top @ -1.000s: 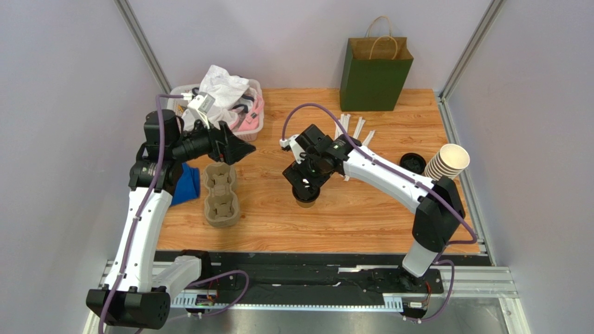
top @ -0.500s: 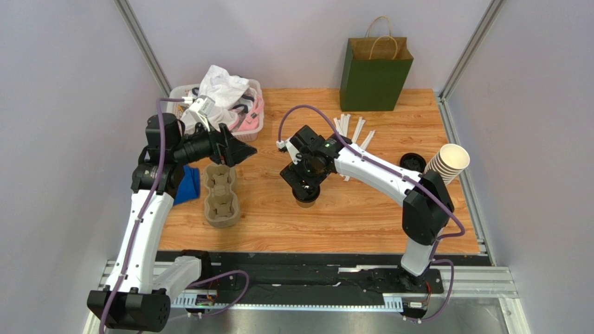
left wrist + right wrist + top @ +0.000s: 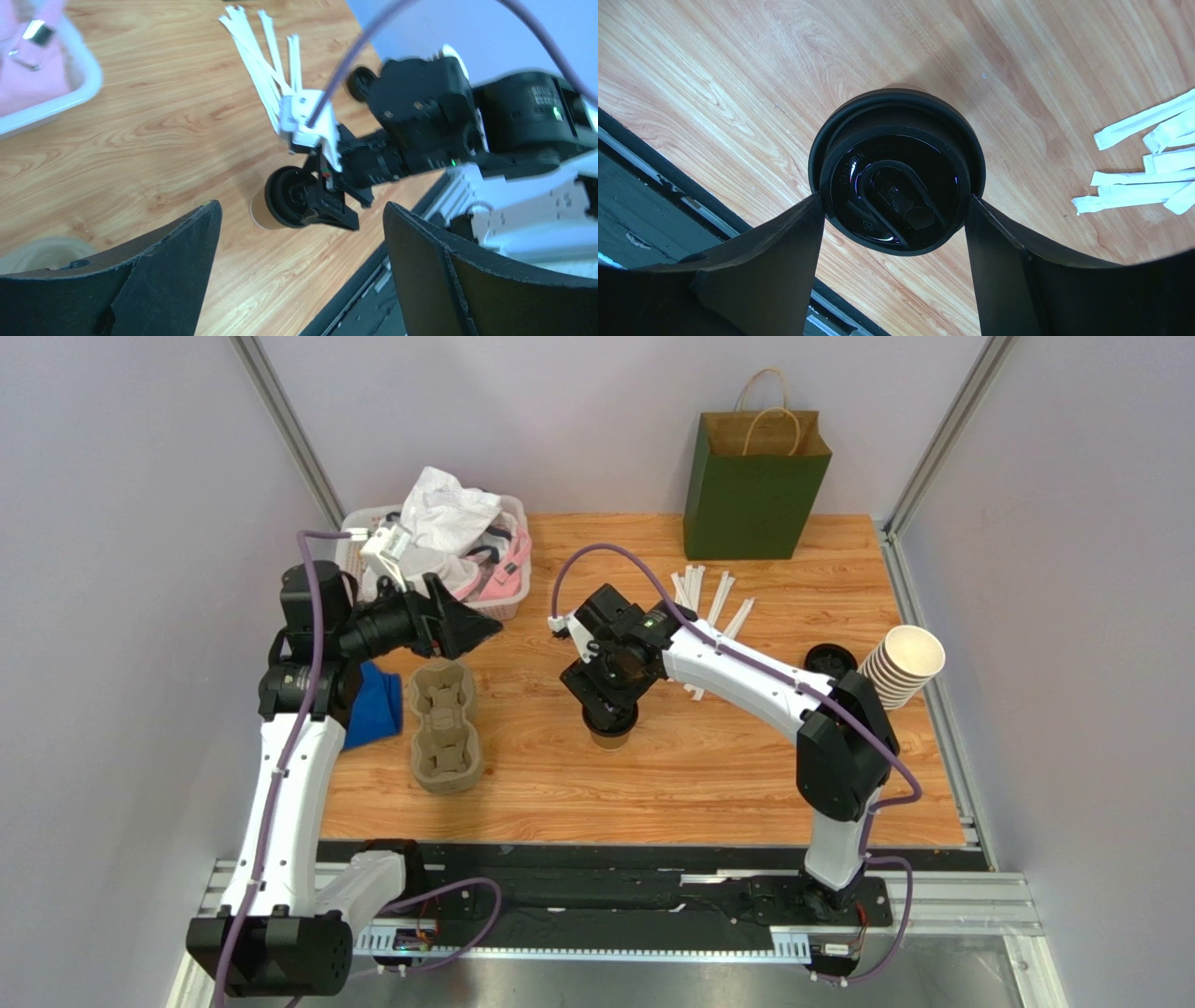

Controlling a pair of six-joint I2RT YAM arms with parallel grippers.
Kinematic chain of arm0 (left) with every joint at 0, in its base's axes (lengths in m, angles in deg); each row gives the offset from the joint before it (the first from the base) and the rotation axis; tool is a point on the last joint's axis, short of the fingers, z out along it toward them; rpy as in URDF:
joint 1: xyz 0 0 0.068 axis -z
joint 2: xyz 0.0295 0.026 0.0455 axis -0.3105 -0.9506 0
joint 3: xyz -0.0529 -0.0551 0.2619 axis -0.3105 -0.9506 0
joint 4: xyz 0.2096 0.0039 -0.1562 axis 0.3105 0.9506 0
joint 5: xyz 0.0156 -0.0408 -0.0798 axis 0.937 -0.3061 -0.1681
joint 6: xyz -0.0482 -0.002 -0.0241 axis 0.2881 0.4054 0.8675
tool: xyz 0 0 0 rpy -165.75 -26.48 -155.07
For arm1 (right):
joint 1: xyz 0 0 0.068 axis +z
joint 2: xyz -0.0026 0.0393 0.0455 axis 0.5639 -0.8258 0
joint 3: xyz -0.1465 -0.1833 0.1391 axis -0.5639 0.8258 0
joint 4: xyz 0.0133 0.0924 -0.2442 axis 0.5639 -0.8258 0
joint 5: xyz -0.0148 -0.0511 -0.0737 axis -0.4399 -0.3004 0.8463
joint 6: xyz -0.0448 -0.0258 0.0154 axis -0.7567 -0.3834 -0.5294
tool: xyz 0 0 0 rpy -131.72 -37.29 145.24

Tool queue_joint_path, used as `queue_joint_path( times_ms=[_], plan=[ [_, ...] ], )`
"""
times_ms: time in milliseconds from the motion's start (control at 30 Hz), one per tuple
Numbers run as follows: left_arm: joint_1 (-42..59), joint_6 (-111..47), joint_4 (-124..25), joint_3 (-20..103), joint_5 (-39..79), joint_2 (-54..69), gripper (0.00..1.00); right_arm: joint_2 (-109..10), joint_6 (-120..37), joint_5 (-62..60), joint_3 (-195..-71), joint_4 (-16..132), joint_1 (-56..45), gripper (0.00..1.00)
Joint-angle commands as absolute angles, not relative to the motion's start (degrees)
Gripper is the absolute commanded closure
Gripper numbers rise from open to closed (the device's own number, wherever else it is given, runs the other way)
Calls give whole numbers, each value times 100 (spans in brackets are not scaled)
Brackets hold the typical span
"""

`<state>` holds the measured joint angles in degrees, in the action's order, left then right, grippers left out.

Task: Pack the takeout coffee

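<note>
The takeout coffee [image 3: 612,734], a brown paper cup with a black lid [image 3: 896,192], stands upright on the wooden table near the middle. My right gripper [image 3: 609,711] hangs straight down over it. In the right wrist view its two black fingers [image 3: 801,238] press against opposite sides of the lid rim, so the gripper [image 3: 894,204] is shut on the cup. The left wrist view shows the cup's brown side [image 3: 261,210] under that gripper. My left gripper [image 3: 481,632] hovers open and empty [image 3: 300,210] above the table, left of the cup.
A moulded-pulp cup carrier [image 3: 445,728] lies left of the cup, beside a blue cloth [image 3: 376,703]. A green paper bag [image 3: 755,483] stands at the back. White sachets [image 3: 709,595], a spare black lid [image 3: 828,661], a cup stack [image 3: 901,665] and a cluttered bin [image 3: 449,546] surround the middle.
My right gripper's jaws have narrowed onto the cup's lid, and the arm has shifted slightly left. My left gripper has drawn back a little towards the far left.
</note>
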<state>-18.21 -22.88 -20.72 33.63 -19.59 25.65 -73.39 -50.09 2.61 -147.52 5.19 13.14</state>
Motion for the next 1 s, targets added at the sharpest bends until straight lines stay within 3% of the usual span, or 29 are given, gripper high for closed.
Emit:
queue_joint_path(
  times_ms=[0,300,600,967],
  plan=[
    [-2450,-1714,-2436,3262,-2201,2345,8,-7498,-5129,394,-15230,694,1340,34],
    [-2995,-1906,-2279,3306,-2395,2081,10,-8482,-5446,843,-16855,949,1305,36],
    [-3373,-2680,-1391,3420,-2350,2142,10,-9764,-5542,526,-18621,1099,1261,36],
    [-3497,-2917,-1127,3192,-2359,2143,10,-10170,-5859,500,-19063,1002,1261,33]
  ],
)
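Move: The lidded cup is already in the right hand's grip, held at the lid. From that hand the brown cup carrier, where the cup is to go, lies about 27 cm left, 1 cm ahead and 7 cm lower. The laundry basket's middle is some 27 cm ahead and 30 cm left, the blue cloth about 5 cm ahead and 40 cm left. The carrier lies roughly 28 cm below the left hand, 5 cm back and 6 cm left. The lidded cup, still pinched at its lid, is carried by the right hand some 13 cm forward and 11 cm left, nearer the carrier and the basket, up a few centimetres and then partly down again; the fingertips tilt outward about 15 degrees. The empty, open left hand swings forward and left, then drifts a little back, ending about 7 cm left and 5 cm lower. ##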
